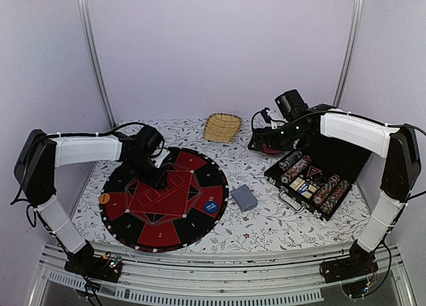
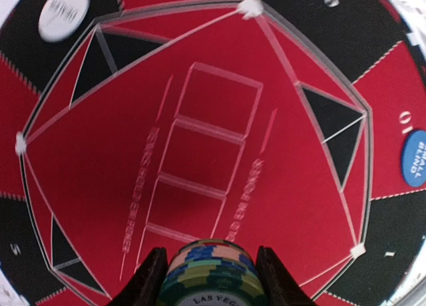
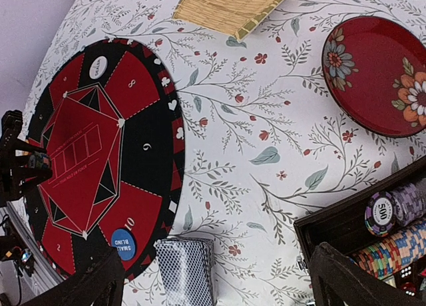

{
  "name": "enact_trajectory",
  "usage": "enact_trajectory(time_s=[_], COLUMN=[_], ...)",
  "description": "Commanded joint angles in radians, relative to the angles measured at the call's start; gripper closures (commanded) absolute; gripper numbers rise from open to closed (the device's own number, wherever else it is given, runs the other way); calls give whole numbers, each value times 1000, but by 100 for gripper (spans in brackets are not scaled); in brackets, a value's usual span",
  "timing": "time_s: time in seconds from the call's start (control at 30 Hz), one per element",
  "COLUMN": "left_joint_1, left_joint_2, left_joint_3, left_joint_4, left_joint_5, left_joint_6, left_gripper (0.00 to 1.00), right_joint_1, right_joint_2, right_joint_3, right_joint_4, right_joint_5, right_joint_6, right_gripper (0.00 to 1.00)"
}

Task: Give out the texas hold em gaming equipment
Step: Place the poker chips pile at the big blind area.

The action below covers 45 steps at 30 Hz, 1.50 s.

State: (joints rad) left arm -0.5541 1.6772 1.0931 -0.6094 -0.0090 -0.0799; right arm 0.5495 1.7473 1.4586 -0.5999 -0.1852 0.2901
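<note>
My left gripper (image 2: 210, 254) is shut on a short stack of multicoloured chips (image 2: 212, 276), held just above the red centre of the round poker mat (image 2: 219, 153). In the top view that gripper (image 1: 158, 178) hangs over the mat (image 1: 193, 226). My right gripper (image 3: 216, 251) is open and holds nothing, high above the tablecloth next to the chip case (image 1: 346, 161). Far below it lies the card deck (image 3: 186, 269) with its blue-grey back up. A blue small-blind button (image 3: 123, 244) and a white button (image 3: 98, 67) lie on the mat. An orange button (image 1: 104, 197) sits at the mat's left rim.
The open black case holds rows of chips (image 3: 393, 216) at the right. A dark-red flowered plate (image 3: 379, 73) lies behind the case, under my right arm. A woven straw basket (image 1: 221, 127) stands at the back. The flowered cloth (image 3: 266, 153) lies bare between mat and case but for the card deck.
</note>
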Motion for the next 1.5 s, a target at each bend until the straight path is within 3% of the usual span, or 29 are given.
enact_trajectory(time_s=[0.0, 0.13, 0.4, 0.6, 1.07, 1.33, 1.37, 1.47], left_joint_1=[22, 95, 443, 571, 588, 582, 582, 582], left_joint_2=[-59, -67, -51, -17, 52, 34, 31, 24], left_joint_3=[-14, -45, -66, -79, -132, -225, -234, -254], left_joint_4=[-48, -33, 61, 103, 92, 156, 163, 172], left_joint_5=[-7, -35, -152, -176, -238, -202, -201, -201], left_joint_6=[-67, -116, -224, -237, -304, -348, -351, -357], left_gripper=[100, 100, 100, 100, 100, 100, 98, 77], right_joint_1=[5, 5, 5, 7, 4, 6, 6, 5], right_joint_2=[-43, -57, -106, -132, -130, -123, -122, -126], right_joint_3=[-3, -16, -93, -127, -128, -108, -106, -109], right_joint_4=[-20, -9, 39, 38, 38, 21, 20, 20], right_joint_5=[48, 35, 7, 11, -11, -19, -19, -26], right_joint_6=[-53, -76, -110, -131, -147, -163, -164, -163], right_gripper=[1, 1, 1, 1, 1, 1, 1, 1])
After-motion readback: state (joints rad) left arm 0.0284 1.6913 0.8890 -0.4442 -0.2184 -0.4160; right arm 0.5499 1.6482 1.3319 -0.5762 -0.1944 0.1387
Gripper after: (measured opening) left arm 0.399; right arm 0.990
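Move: The left gripper holds the poker chips pile above the middle of the round mat. The big blind button, marking the area to fill, lies about 24 cm to its left, 4 cm back and 8 cm below. The mat's number 5 is some 18 cm left and 5 cm ahead, the dealer button roughly 18 cm ahead and 2 cm right. From the open right gripper the big blind button is some 72 cm left, 10 cm back and 19 cm below. Bring the left gripper about 24 cm left across the mat to its left rim by the big blind button, swinging slightly forward on the way and turning some 55 degrees counter-clockwise. Near the rim, lower it about 5 cm while easing back 3 cm, and keep the chips pile gripped. Let the empty right gripper drift back a couple of centimetres, staying open. ##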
